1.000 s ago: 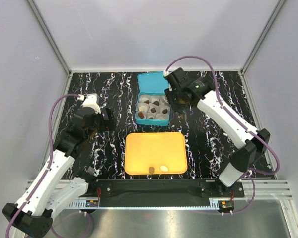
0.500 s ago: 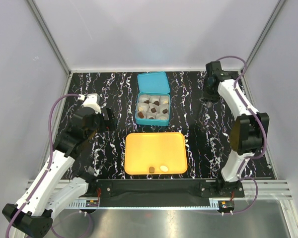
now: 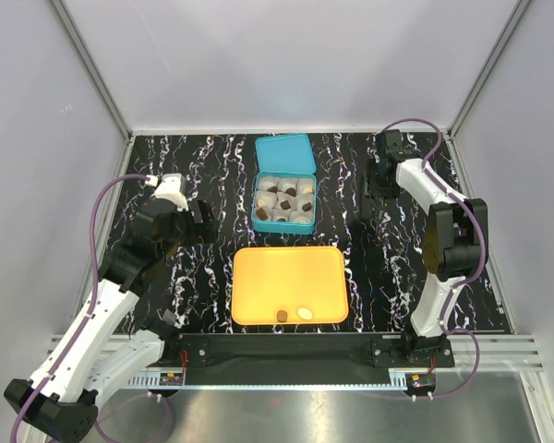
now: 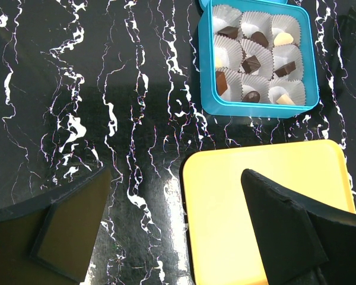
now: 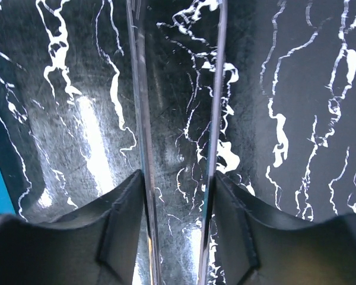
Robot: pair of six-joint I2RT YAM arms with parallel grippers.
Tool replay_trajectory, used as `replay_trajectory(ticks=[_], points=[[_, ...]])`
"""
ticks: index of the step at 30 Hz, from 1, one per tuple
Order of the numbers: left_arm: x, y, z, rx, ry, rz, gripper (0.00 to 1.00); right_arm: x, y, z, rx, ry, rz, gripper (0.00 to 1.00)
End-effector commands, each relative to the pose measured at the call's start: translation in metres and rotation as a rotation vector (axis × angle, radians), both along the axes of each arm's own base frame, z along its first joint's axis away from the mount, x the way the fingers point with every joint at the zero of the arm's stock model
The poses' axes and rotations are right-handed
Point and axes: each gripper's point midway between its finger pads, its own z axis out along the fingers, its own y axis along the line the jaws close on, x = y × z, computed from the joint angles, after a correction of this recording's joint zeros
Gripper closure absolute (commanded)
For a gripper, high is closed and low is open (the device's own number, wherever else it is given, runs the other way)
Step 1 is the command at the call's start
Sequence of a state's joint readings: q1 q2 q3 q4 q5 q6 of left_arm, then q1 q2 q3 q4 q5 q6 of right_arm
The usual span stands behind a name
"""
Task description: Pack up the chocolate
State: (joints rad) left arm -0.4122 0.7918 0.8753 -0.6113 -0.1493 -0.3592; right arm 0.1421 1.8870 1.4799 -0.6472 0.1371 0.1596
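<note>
The teal box (image 3: 256, 220) holds white paper cups, each with chocolate (image 4: 251, 63) in it, dark or cream. Two more chocolate pieces lie at the orange tray's (image 3: 286, 272) near edge, a dark one (image 3: 282, 316) and a cream one (image 3: 305, 314). My left gripper (image 4: 173, 175) hovers open over the table, left of the box, holding nothing. My right gripper (image 3: 372, 197) is low over the table, right of the box. In the right wrist view, the right gripper (image 5: 178, 178) has a pair of tongs (image 5: 137, 89) between its fingers, which lie close against both its sides. Whether they press it does not show.
The box's teal lid (image 3: 286, 152) lies open behind it. The orange tray (image 4: 267, 196) sits just in front of the box (image 4: 261, 111). Grey walls close in the black marbled table (image 3: 212, 157) on three sides. Both arm bases stand at the near edge.
My right arm swung from the box's right side out to the right rear, then dropped well down toward the table; its jaws have widened. The left arm has not moved.
</note>
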Motion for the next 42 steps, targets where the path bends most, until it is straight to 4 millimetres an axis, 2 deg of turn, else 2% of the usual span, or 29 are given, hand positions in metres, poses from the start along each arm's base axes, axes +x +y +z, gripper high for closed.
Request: replay_trajectory(ticks=[1,6,9,12,16,20,22,28,32,33,34,35,37,38,39,42], points=[[0.007,-0.006,0.025,-0.044,-0.074,-0.017,0.01,0.008,0.005,-0.002,0.002,-0.021,0.081,0.45],[0.007,-0.006,0.023,-0.042,-0.072,-0.018,0.01,0.004,-0.003,-0.023,-0.028,0.035,0.113,0.39],[0.007,-0.007,0.023,-0.042,-0.07,-0.02,0.01,0.003,-0.002,-0.028,-0.02,0.045,0.124,0.32],[0.007,-0.007,0.023,-0.041,-0.07,-0.021,0.01,0.001,-0.003,-0.032,-0.023,0.057,0.134,0.3],[0.007,-0.007,0.021,-0.041,-0.066,-0.02,0.01,-0.003,-0.006,-0.036,-0.037,0.072,0.141,0.27],[0.008,-0.009,0.02,-0.043,-0.06,-0.025,0.01,-0.002,-0.011,-0.03,-0.069,0.08,0.164,0.15],[0.008,-0.008,0.018,-0.04,-0.053,-0.025,0.01,-0.003,-0.014,-0.024,-0.085,0.086,0.159,0.12],[0.008,-0.007,0.015,-0.035,-0.047,-0.015,0.01,-0.001,-0.018,0.015,-0.097,0.053,0.126,0.01],[0.011,-0.008,0.014,-0.036,-0.039,-0.012,0.01,-0.004,-0.011,0.059,-0.031,0.003,0.04,0.0],[0.012,-0.008,0.012,-0.034,-0.037,-0.008,0.01,-0.011,-0.009,0.073,-0.013,-0.008,0.026,0.0],[0.013,-0.007,0.011,-0.03,-0.034,-0.003,0.01,-0.014,-0.002,0.083,0.025,-0.022,0.027,0.0],[0.015,-0.006,0.015,-0.026,-0.04,0.008,0.01,-0.018,0.003,0.103,0.067,-0.065,0.008,0.0],[0.018,-0.006,0.019,-0.034,-0.045,0.018,0.01,-0.026,0.02,0.119,0.138,-0.101,0.034,0.0],[0.021,-0.008,0.019,-0.034,-0.039,0.019,0.01,-0.035,0.025,0.118,0.163,-0.101,0.03,0.0],[0.025,-0.009,0.028,-0.045,-0.055,0.023,0.01,-0.04,0.034,0.139,0.211,-0.166,0.055,0.0],[0.042,-0.016,0.044,-0.054,-0.061,0.026,0.01,-0.054,0.052,0.167,0.342,-0.276,0.076,0.0]])
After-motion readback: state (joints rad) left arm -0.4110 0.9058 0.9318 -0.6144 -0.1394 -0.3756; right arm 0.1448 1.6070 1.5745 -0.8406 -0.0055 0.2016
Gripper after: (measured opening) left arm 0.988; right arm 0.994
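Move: The tongs, still pinched in the right gripper, are headed for the bare marble almost directly below that hand, about 6 cm down. The chocolate box stands about 21 cm to the hand's left and level with it, a few centimetres lower. The yellow tray's middle lies some 20 cm left and 21 cm back, about 6 cm lower. From the idle left hand, the put-down spot is roughly 16 cm ahead, 39 cm right and 20 cm below. The tongs are lowered about 4 cm, almost straight down, to the table right of the chocolate box, while the right fingers spread from half open to wide and let go of them. The emptied right hand then rises fast, some 17 cm, clear of the tongs, its fingers tipping up by roughly 15 degrees as it leaves. ##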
